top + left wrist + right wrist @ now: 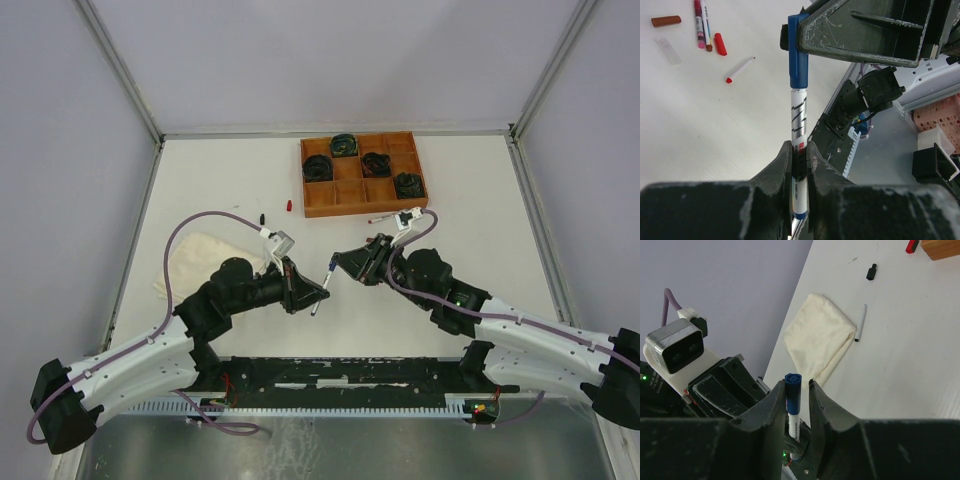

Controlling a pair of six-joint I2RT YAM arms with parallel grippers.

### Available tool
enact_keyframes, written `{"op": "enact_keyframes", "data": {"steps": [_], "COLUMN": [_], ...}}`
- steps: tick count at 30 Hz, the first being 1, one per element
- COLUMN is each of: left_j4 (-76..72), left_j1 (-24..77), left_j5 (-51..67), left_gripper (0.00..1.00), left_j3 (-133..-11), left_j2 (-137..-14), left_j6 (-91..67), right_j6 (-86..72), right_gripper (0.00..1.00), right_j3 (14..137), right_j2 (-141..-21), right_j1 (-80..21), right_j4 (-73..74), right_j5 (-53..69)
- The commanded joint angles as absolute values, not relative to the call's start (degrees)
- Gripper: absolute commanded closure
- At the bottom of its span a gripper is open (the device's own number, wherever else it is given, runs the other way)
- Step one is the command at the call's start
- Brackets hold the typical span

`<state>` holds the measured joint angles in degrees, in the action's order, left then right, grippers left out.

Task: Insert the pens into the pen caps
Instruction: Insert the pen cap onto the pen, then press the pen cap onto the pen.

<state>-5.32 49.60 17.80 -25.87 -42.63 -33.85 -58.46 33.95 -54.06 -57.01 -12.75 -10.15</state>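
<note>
A white-barrelled pen (798, 115) wearing a blue cap (798, 55) is held in the air between my two arms. My left gripper (799, 150) is shut on the lower barrel of that pen (320, 298). My right gripper (796, 383) surrounds the blue cap (792, 387) with its jaws parted: the cap rests against the left finger and a gap shows beside the right one. On the table lie loose pens (702, 22), a red-tipped pen (740, 69), a red cap (720, 44) and a brown cap (666, 21). A black cap (871, 271) and a thin pen (860, 322) lie near the cloth.
A wooden compartment tray (362, 175) holding dark coiled cables stands at the back. A folded cream cloth (195, 262) lies at the left beside my left arm. A red cap (289, 205) and a black cap (262, 217) rest left of the tray.
</note>
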Motion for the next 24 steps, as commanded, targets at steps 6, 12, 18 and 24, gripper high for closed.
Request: {"op": "enact_keyframes", "data": {"steps": [6, 12, 18, 24], "left_j4": [-8.8, -8.2, -8.1, -8.8], "left_j1": [49.6, 49.5, 49.5, 49.6], "left_j5": [16.2, 15.9, 16.7, 18.7], "left_gripper": [0.97, 0.97, 0.97, 0.97], "left_j3": [-27.2, -27.6, -28.0, -28.4], "left_j2": [-41.3, -41.3, -41.4, -42.1], "left_j6": [-34.9, -34.5, -34.1, -33.8], "right_j6": [-55.0, -50.0, -48.0, -47.5], "right_gripper": [0.54, 0.46, 0.44, 0.44], "right_j3": [37.2, 41.8, 46.1, 50.4], "right_j2": [-50.0, -46.9, -49.6, -56.5], "right_j1": [-57.5, -57.5, -57.4, -57.4], "right_j4": [-5.3, 3.7, 3.5, 2.3], "right_j5": [-10.7, -15.0, -16.9, -15.9]}}
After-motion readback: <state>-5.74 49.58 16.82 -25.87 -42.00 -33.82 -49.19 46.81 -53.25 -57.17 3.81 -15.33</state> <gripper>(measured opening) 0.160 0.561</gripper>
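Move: The blue cap, already on the pen that the left hand holds, sits between the right hand's loosening fingers, its middle about 1 cm below that hand's point. The white pen barrel runs from there to roughly 3 cm back, 2 cm left and 5 cm down; a red cap lies on the table some 15 cm right, 4 cm ahead and 23 cm down. From the left hand, the blue cap is about 4 cm ahead, 3 cm right and 6 cm up. Rightward first, by about 3 cm and slightly back, the right hand slips off the blue cap while its already opening fingers spread on to about half open; it then turns upward, rising clear of the cap by some 4 cm, edging forward, its left side tipping down a little. The left hand keeps its pinch on the barrel, practically still. ##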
